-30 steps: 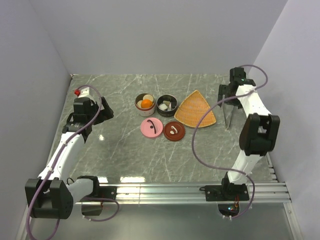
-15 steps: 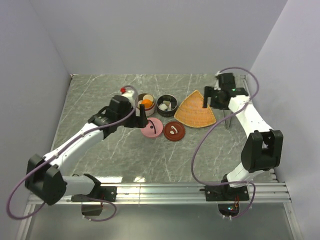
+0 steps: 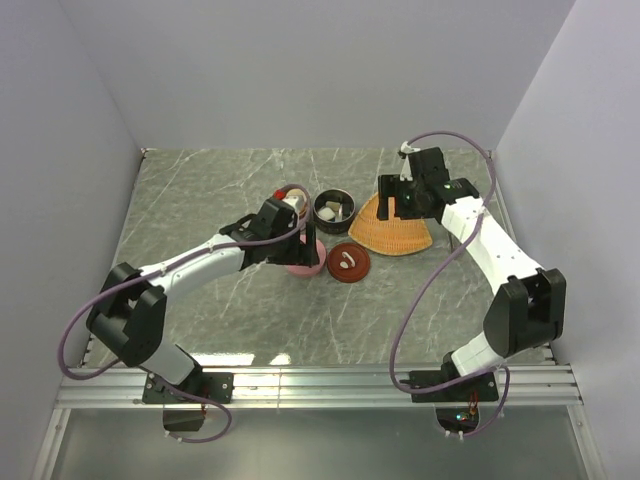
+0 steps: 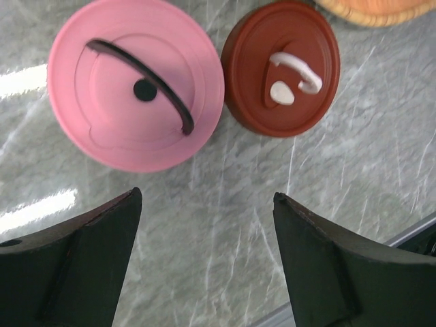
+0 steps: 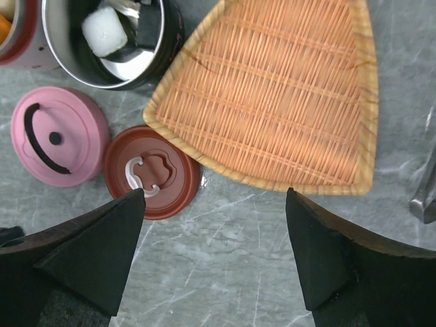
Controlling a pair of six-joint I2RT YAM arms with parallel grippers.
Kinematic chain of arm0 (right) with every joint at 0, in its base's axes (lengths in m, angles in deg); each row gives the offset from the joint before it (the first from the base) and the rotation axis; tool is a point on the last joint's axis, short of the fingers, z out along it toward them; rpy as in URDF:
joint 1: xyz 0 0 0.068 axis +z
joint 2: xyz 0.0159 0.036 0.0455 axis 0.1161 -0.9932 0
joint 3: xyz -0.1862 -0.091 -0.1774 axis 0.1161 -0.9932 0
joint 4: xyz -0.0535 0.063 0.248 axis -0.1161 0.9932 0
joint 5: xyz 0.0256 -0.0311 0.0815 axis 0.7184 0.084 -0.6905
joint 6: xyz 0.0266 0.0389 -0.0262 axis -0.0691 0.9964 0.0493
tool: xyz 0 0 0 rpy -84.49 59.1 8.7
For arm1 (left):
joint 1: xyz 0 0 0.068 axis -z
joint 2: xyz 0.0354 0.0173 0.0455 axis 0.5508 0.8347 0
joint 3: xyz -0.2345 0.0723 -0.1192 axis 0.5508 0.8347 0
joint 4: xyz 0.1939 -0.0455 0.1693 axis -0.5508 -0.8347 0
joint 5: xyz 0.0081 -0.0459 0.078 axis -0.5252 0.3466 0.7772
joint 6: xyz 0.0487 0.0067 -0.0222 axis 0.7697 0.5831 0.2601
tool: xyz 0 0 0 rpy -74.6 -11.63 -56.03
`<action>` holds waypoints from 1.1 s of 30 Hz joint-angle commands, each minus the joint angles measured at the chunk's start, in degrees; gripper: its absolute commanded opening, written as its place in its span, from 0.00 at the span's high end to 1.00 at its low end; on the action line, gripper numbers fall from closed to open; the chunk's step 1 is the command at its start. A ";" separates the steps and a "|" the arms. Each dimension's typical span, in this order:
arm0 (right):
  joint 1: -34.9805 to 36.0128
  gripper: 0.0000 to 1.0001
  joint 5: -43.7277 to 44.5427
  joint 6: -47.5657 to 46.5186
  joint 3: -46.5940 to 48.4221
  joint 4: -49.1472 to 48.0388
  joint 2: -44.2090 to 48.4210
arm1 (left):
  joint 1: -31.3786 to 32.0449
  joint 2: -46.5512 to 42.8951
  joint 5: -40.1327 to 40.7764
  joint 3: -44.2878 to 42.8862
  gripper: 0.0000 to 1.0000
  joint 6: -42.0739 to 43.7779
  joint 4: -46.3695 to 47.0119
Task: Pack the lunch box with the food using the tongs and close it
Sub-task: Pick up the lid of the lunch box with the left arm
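Note:
The lunch box is two round pots. The dark pot (image 3: 333,208) holds white and black food pieces (image 5: 105,30); the pink pot (image 3: 291,197) is half hidden under my left arm. Their lids lie flat on the table: a pink lid (image 4: 136,82) and a brown lid (image 4: 281,68). My left gripper (image 4: 204,199) hovers open just in front of the pink lid, with nothing between its fingers. My right gripper (image 5: 214,194) is open and empty over the near edge of the woven tray (image 5: 272,102). Only a grey metal end of the tongs (image 5: 426,197) shows, at the right wrist view's right edge.
The triangular orange woven tray (image 3: 395,225) lies right of the pots and has nothing on it. Grey walls close in the marble table on the left, back and right. A metal rail (image 3: 320,380) runs along the near edge.
My left arm swung from the far left across to the pink lid. My right arm moved left, from over the tongs to over the woven tray. Both grippers narrowed slightly.

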 commanded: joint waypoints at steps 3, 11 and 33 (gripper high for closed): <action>-0.01 0.10 0.32 -2.97 3.89 1.44 2.78 | 0.32 4.31 0.26 -2.93 0.18 -2.94 6.49; 0.07 0.10 -1.70 -3.41 4.24 1.97 5.41 | 0.49 8.71 6.58 -5.14 0.27 -6.46 7.19; 0.51 0.10 -6.10 -4.38 0.29 1.18 10.16 | 1.28 14.86 13.54 -7.07 0.52 -8.48 7.98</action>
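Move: The pink lid lies about 8 cm ahead of my left hand, 2 cm to its left and some 9 cm below. The brown lid stands 13 cm to the right of the pink one and about 2 cm nearer me. Beyond the pink lid, some 12 cm farther out, are the pink-rimmed box, 3 cm to its left, and the black box, 10 cm to its right. From my right hand the pink lid is about 22 cm left, level with it, 15 cm below. I bring my left hand forward and down in about equal parts, some 5 cm each, onto the near side of the pink lid, turning it about 10 degrees counter-clockwise while the fingers narrow from wide to half open around the line of the black handle, not yet gripping it. My empty right hand rises about 5.5 cm and draws back a little, fingers wide. ##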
